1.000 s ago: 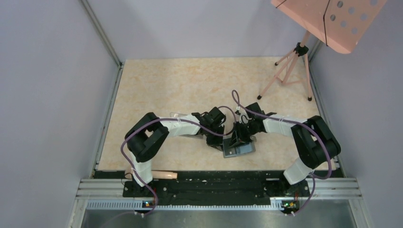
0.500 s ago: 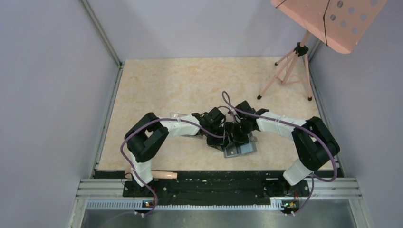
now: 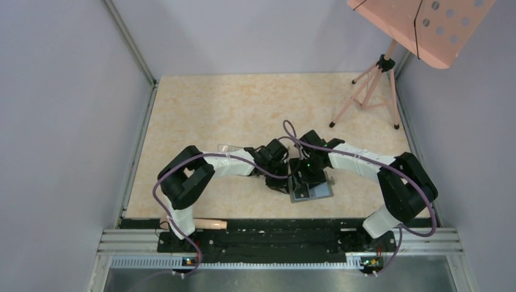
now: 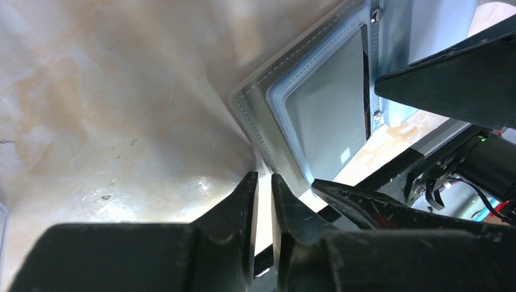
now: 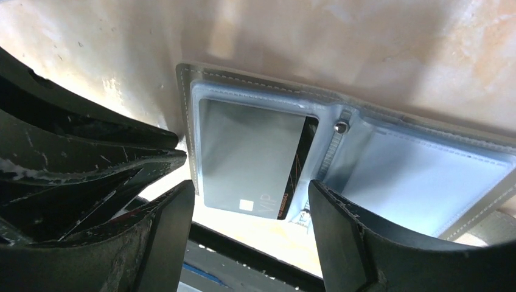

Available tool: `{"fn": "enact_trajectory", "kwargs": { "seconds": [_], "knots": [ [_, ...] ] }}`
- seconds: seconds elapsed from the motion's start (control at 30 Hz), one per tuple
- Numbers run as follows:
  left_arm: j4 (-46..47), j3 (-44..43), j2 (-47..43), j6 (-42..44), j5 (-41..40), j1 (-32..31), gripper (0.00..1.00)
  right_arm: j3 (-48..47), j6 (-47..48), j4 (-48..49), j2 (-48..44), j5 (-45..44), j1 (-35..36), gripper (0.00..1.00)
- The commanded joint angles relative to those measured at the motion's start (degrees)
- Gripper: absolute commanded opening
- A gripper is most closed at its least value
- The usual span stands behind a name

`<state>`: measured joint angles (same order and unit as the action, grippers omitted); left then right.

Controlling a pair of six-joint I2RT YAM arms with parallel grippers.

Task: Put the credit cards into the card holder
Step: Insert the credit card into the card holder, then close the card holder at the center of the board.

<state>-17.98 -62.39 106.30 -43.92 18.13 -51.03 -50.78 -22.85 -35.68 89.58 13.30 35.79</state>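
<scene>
The card holder (image 3: 317,193) lies open and flat near the table's front edge, its blue-grey inside up (image 5: 420,176). Tucked in its left pocket is a glossy credit card (image 5: 249,155) marked VIP. A dark edge of the same card (image 5: 299,167) shows beside the pocket's frosted film. My right gripper (image 5: 251,204) hovers open over that pocket, its fingers wide apart and nothing between them. My left gripper (image 4: 263,179) sits at the holder's near corner (image 4: 268,137), its fingers (image 4: 246,201) parted by a narrow gap that is empty. In the top view both grippers, left (image 3: 281,182) and right (image 3: 302,180), meet at the holder's left side.
A clear plastic box (image 3: 228,148) lies behind the left arm. A pink tripod (image 3: 365,91) stands at the back right under a pink perforated board (image 3: 420,24). A pale wooden stick (image 3: 204,224) rests on the front rail. Grey walls enclose the table.
The right gripper let go of the dark card, which now sits in the holder's pocket, and opened wide. The left gripper's fingers parted slightly. The holder shifted a little to the right.
</scene>
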Motion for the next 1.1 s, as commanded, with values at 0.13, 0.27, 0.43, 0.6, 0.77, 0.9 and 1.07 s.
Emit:
{"fn": "enact_trajectory", "kwargs": {
  "seconds": [0.13, 0.27, 0.43, 0.6, 0.77, 0.9, 1.07],
  "knots": [
    [9.09, 6.90, -6.89, -5.37, 1.79, 2.44, 0.36, 0.19, 1.30, -0.36, -5.44, 0.47, -1.68, 0.64],
    [14.82, 10.54, -7.66, -9.14, 5.51, 3.76, 0.42, 2.60, 1.91, 2.17, -6.95, 7.02, -7.09, 0.60],
    [20.80, 12.47, -5.90, -12.44, 8.03, 4.43, 0.44, 5.10, 3.31, 2.56, -7.84, 7.14, -13.07, 0.52],
    [23.21, 11.77, -3.53, -13.79, 9.36, 4.57, 0.44, 6.65, 1.91, 3.62, -4.52, 5.87, -14.50, 0.27],
    [24.20, 10.14, -0.83, -14.47, 10.77, 4.60, 0.44, 7.54, -0.31, 6.75, 0.68, 7.74, -14.42, 0.09],
    [25.06, 9.62, -2.27, -14.22, 11.44, 4.55, 0.43, 8.42, -0.03, 7.98, 3.13, 8.08, -14.15, 0.05],
    [24.96, 8.00, -3.70, -13.74, 12.86, 4.47, 0.41, 8.96, -0.93, 9.55, 3.50, 10.69, -13.23, 0.02]
  ]
}}
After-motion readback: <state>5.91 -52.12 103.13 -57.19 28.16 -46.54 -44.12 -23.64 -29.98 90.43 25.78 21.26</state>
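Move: Just below the open right fingers, about 2 cm down, lies the credit card in the left pocket of the open card holder. The holder's middle, at its spine, is some 3 cm to the right, level ahead and 2 cm down. From the left hand the card holder's middle is about 9 cm to the right and 2 cm ahead, 1 cm lower, and the card about 6 cm to the right and 2 cm ahead, also 1 cm lower. The clear box stands roughly 15 cm left and 10 cm ahead of the left hand, about level in height. Hopping off the card, the right hand rises slightly and swings about 5 cm right and a little forward past the spine, then sinks some 3 cm while shutting its fingers and edges back left, closed tips set down at the spine beside the card's inner edge. The left hand opens to nearly half, rises 3 cm with a late drift right and forward, and tilts some 20 degrees so its fingers point flatter towards the holder's left edge. ##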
